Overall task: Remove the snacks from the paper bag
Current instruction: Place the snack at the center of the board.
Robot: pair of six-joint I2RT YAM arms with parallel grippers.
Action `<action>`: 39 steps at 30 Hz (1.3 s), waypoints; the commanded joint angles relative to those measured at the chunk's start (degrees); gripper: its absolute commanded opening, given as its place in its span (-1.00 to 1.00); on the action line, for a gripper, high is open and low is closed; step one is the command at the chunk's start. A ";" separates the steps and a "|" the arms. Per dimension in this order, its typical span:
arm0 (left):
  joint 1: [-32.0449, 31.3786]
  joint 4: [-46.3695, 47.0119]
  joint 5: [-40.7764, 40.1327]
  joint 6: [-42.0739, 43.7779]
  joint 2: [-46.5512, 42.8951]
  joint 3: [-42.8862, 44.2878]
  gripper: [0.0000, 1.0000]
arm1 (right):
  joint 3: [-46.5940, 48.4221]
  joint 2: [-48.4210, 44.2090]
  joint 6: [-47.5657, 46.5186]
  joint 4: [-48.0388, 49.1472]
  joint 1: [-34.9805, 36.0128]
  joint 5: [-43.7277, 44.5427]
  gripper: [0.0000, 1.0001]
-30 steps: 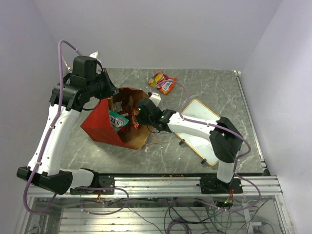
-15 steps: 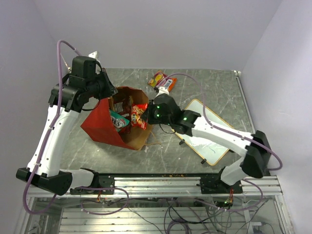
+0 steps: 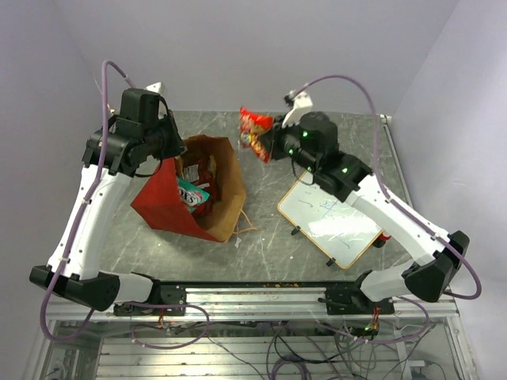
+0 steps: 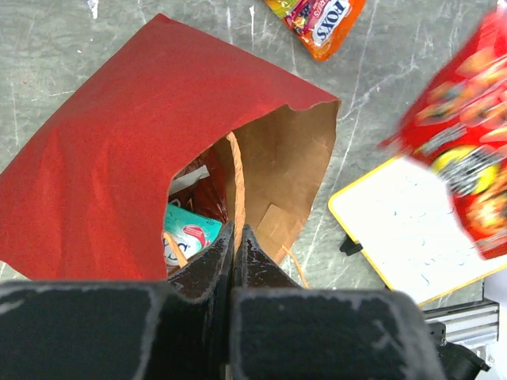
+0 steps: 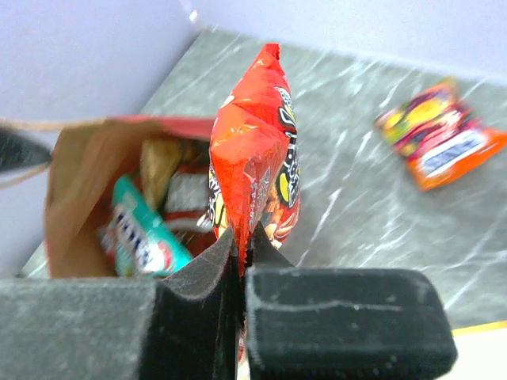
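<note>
The paper bag [image 3: 170, 207], red outside and brown inside, lies on the table with its mouth facing right. My left gripper [image 3: 176, 147] is shut on its string handle and holds the mouth open. Inside it lie a teal packet [image 3: 192, 195] [image 4: 188, 236] and darker red snacks [image 5: 186, 198]. My right gripper [image 3: 269, 145] [image 5: 242, 237] is shut on the top edge of a red chip bag [image 3: 255, 133] [image 5: 253, 150]. That bag hangs in the air, past the paper bag's far right corner. An orange packet [image 5: 440, 142] [image 4: 321, 20] lies on the table at the back.
A white rectangular whiteboard [image 3: 333, 218] with a yellow edge lies at an angle on the right of the grey marbled table [image 3: 277, 237]. Thin string handles trail from the bag's mouth [image 3: 247, 229]. Walls close in at the back and on both sides.
My right gripper has pulled the red chip bag out of the paper bag and carried it up and toward the back right. The left arm has held still on the handle.
</note>
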 commanded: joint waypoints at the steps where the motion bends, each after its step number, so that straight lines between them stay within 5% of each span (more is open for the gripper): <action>1: -0.38 -2.12 -1.74 2.22 1.36 3.18 -0.86 | 4.31 0.52 -7.82 6.47 -6.82 2.91 -1.00; 12: -0.38 3.26 -0.98 4.48 -2.56 -0.38 -0.86 | 8.37 23.44 11.43 22.08 -25.98 -13.53 -1.00; 22: -0.37 1.64 -0.94 5.87 -1.15 2.05 -0.86 | 20.20 44.08 28.58 28.30 -27.92 -22.93 -1.00; 29: -0.37 0.15 -1.36 8.45 0.10 3.91 -0.86 | 21.01 51.29 38.21 33.64 -27.77 -20.49 -1.00; 39: -0.35 -0.74 -2.93 11.17 0.69 5.24 -0.86 | 22.64 58.14 38.78 29.66 -27.99 -18.35 -0.99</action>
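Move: The right hand, high in the air, already holds the red snack. The spot it is taken to is the orange candy bag on the table, about 32 cm ahead, neither left nor right, and some 31 cm below. The paper bag is level with the hand, about 20 cm left and 23 cm down; the whiteboard lies 3 cm back, 22 cm right, 32 cm down. From the left hand the candy bag is roughly 33 cm ahead, 26 cm right, 31 cm below. Keeping its pinch on the red snack, the right hand brings it down against the orange candy bag: a fast sweep of nearly 30 cm forward, swinging right and rising slightly at first, then dropping well over 20 cm while easing part-way back left. The wrist rolls its left side up, tips the fingers lower and turns clockwise. The left hand keeps hold of the paper bag's handle. ##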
